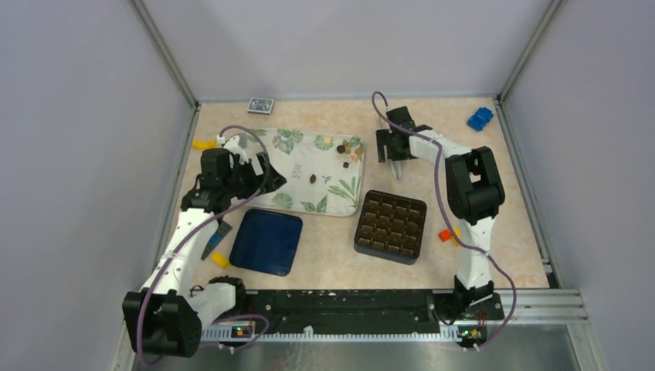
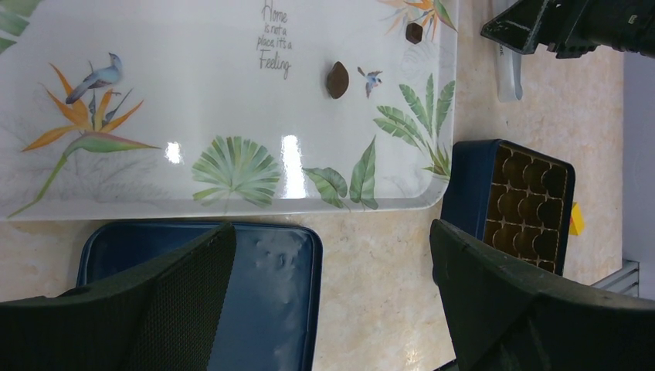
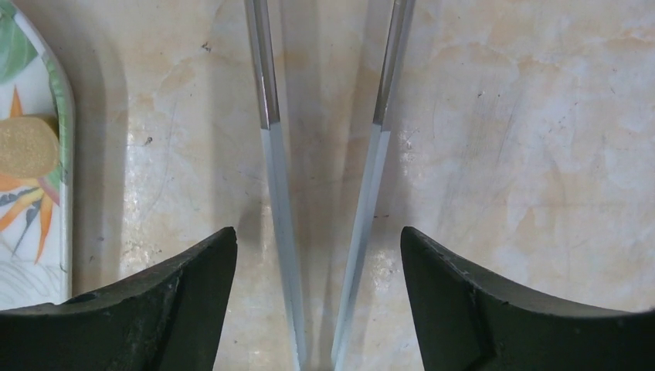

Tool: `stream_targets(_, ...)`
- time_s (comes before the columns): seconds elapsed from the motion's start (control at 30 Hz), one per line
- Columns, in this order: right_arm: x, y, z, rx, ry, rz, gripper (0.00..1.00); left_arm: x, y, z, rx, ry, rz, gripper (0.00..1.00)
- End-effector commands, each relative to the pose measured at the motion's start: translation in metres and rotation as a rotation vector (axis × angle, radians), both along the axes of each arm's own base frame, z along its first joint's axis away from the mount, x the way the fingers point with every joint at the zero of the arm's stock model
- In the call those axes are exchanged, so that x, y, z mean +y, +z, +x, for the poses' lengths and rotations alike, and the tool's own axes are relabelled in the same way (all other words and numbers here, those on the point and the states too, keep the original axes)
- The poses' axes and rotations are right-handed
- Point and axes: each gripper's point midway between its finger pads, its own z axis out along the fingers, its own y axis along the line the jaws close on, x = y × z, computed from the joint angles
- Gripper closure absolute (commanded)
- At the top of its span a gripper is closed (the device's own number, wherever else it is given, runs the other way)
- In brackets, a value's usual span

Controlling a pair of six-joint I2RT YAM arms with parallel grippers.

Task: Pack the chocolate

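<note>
Several small chocolate pieces (image 1: pixel 312 178) lie on the floral tray (image 1: pixel 297 166); in the left wrist view two dark ones (image 2: pixel 337 79) show on the tray (image 2: pixel 193 93). A tan piece (image 3: pixel 27 147) sits at the tray's edge (image 3: pixel 66 154). The dark gridded box (image 1: pixel 391 226) (image 2: pixel 525 205) stands right of the tray, its cells looking empty. My right gripper (image 1: pixel 390 147) (image 3: pixel 318 247) is open, with metal tongs (image 3: pixel 274 193) (image 1: pixel 397 166) lying on the table between its fingers, untouched by either. My left gripper (image 1: pixel 266 182) (image 2: pixel 332 255) is open over the tray's near edge, holding nothing.
A dark blue lid (image 1: pixel 266 242) (image 2: pixel 263 286) lies left of the box. A blue toy block (image 1: pixel 480 118) sits far right, an orange one (image 1: pixel 445 234) beside the box, and yellow ones (image 1: pixel 203 144) at the left. A card pack (image 1: pixel 261 105) lies by the back wall.
</note>
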Motion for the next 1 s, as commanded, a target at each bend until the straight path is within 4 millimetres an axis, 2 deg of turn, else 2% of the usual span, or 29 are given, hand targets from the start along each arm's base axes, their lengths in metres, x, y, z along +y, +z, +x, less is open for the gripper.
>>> stream_targets(0.0, 0.002, 0.034, 0.02, -0.131, -0.095, 0.083, 0.26, -0.003, 0.026, 0.009, -0.083, -0.005, -0.023, 0.01)
stream_targets(0.1, 0.002, 0.025, 0.025, -0.129, -0.106, 0.075, 0.31, -0.003, 0.027, 0.01, -0.084, -0.002, -0.026, 0.01)
stream_targets(0.27, 0.003, 0.018, 0.038, -0.135, -0.127, 0.069, 0.35, -0.002, 0.029, 0.009, -0.089, 0.003, -0.024, 0.01)
stream_targets(0.53, 0.007, 0.005, 0.047, -0.115, -0.119, 0.059, 0.36, 0.0, 0.029, 0.008, -0.095, 0.002, -0.007, 0.01)
stream_targets(0.77, 0.005, -0.006, 0.05, -0.105, -0.122, 0.037, 0.42, 0.0, 0.029, 0.008, -0.099, -0.001, -0.002, 0.01)
stream_targets(0.87, 0.005, -0.007, 0.049, -0.098, -0.121, 0.037, 0.49, 0.001, 0.029, 0.008, -0.098, -0.004, 0.002, 0.01)
stream_targets(0.97, 0.008, -0.002, 0.049, -0.107, -0.111, 0.055, 0.62, 0.001, 0.028, 0.009, -0.098, -0.003, 0.003, 0.01)
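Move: Right hand: low over the near half of the metal tongs, a finger outside each leg; their middle lies about 4 cm ahead, on the hand's line, 2 cm below. The light round chocolate on the tray is roughly 10 cm to its left and 3 cm farther out; a dark chocolate is 14 cm left, 2 cm back. The chocolate box is about 21 cm straight back. From the left hand, the tongs are some 21 cm ahead, 32 cm right, 16 cm below. The right hand closes its pads onto both legs of the tongs, pinching them near where the grey ends meet the bare metal. To get there it travels about 4.5 cm forward along the tongs, nearly level, narrowing its fingers from well open to about half open and turning the wrist slightly clockwise. ##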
